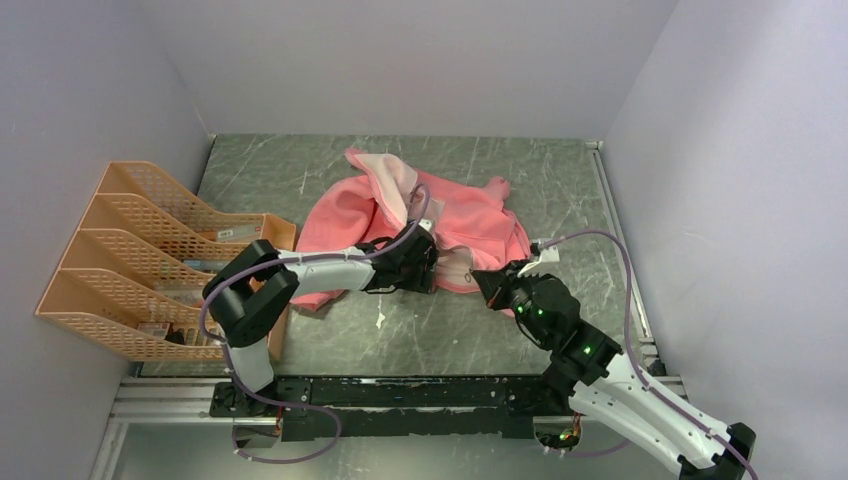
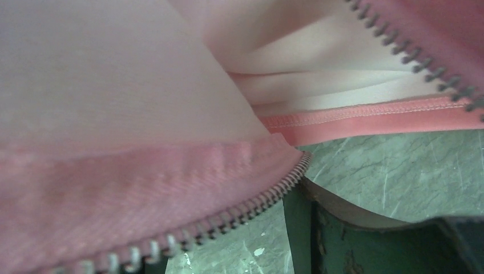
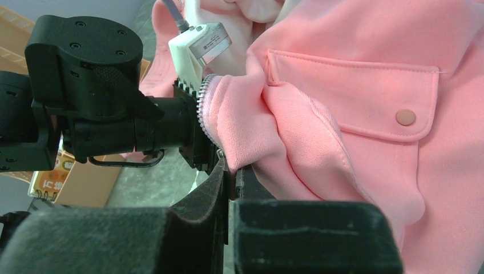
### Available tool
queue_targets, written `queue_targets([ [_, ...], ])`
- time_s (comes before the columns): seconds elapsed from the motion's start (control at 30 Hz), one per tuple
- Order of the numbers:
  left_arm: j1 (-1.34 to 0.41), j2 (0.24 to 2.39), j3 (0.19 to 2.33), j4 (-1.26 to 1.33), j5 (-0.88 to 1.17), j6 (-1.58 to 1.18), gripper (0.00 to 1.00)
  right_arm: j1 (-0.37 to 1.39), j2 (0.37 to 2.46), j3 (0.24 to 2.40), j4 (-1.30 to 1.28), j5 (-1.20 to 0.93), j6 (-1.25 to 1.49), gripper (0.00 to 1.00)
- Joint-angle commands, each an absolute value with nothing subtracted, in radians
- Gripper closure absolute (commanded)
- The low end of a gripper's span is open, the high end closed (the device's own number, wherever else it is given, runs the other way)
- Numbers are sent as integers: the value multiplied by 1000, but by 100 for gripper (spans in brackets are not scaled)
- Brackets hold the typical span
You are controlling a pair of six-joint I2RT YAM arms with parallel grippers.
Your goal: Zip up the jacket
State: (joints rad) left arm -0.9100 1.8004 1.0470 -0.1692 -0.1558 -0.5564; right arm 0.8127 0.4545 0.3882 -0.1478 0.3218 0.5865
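The salmon-pink jacket lies crumpled in the middle of the table, its paler lining turned up at the back. My left gripper is at its near front edge. In the left wrist view the zipper teeth run slantwise across the gripper, whose jaws stand apart with bare table showing between them. One dark finger shows on the right. My right gripper is shut on the jacket's bottom corner beside the zipper, close to the left gripper.
An orange mesh file rack stands at the left, close to the left arm's elbow. Pale walls enclose the green marbled table on three sides. A black rail runs along the near edge. A flap pocket with a snap faces the right wrist camera.
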Motion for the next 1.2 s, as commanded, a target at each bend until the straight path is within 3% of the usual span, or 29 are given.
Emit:
queue_targets([
  [0.0, -931, 1821, 1089, -173, -167, -538, 32, 810, 450, 381, -133, 326, 590, 100],
  [0.37, -941, 1902, 1151, -220, -201, -528, 33, 810, 428, 370, -150, 330, 594, 100],
  [0.57, -955, 1962, 1180, -270, -215, -527, 39, 811, 416, 374, -168, 334, 592, 100],
  [0.83, -971, 1980, 1133, -274, -202, -547, 58, 811, 409, 376, -173, 338, 592, 100],
  [1.0, -973, 1953, 1096, -261, -189, -567, 91, 810, 413, 374, -171, 340, 595, 100],
  [1.17, -973, 1872, 1074, -269, -188, -573, 92, 810, 426, 380, -165, 341, 595, 100],
])
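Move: The bottom end of the left zipper edge hangs almost between the left hand's open fingers, about 1 cm ahead, 1 cm right and 2 cm below. The right zipper edge, pinched in the right hand, is some 10 cm right, 4 cm back and 15 cm higher; the jacket's hem lies roughly 6 cm right, 1 cm ahead and 3 cm lower. From the right hand, the left zipper end is about 5 cm ahead, 9 cm left and 17 cm down. The left hand eases about 2 cm forward, right and down, fingers closing on the left zipper edge's bottom end. ##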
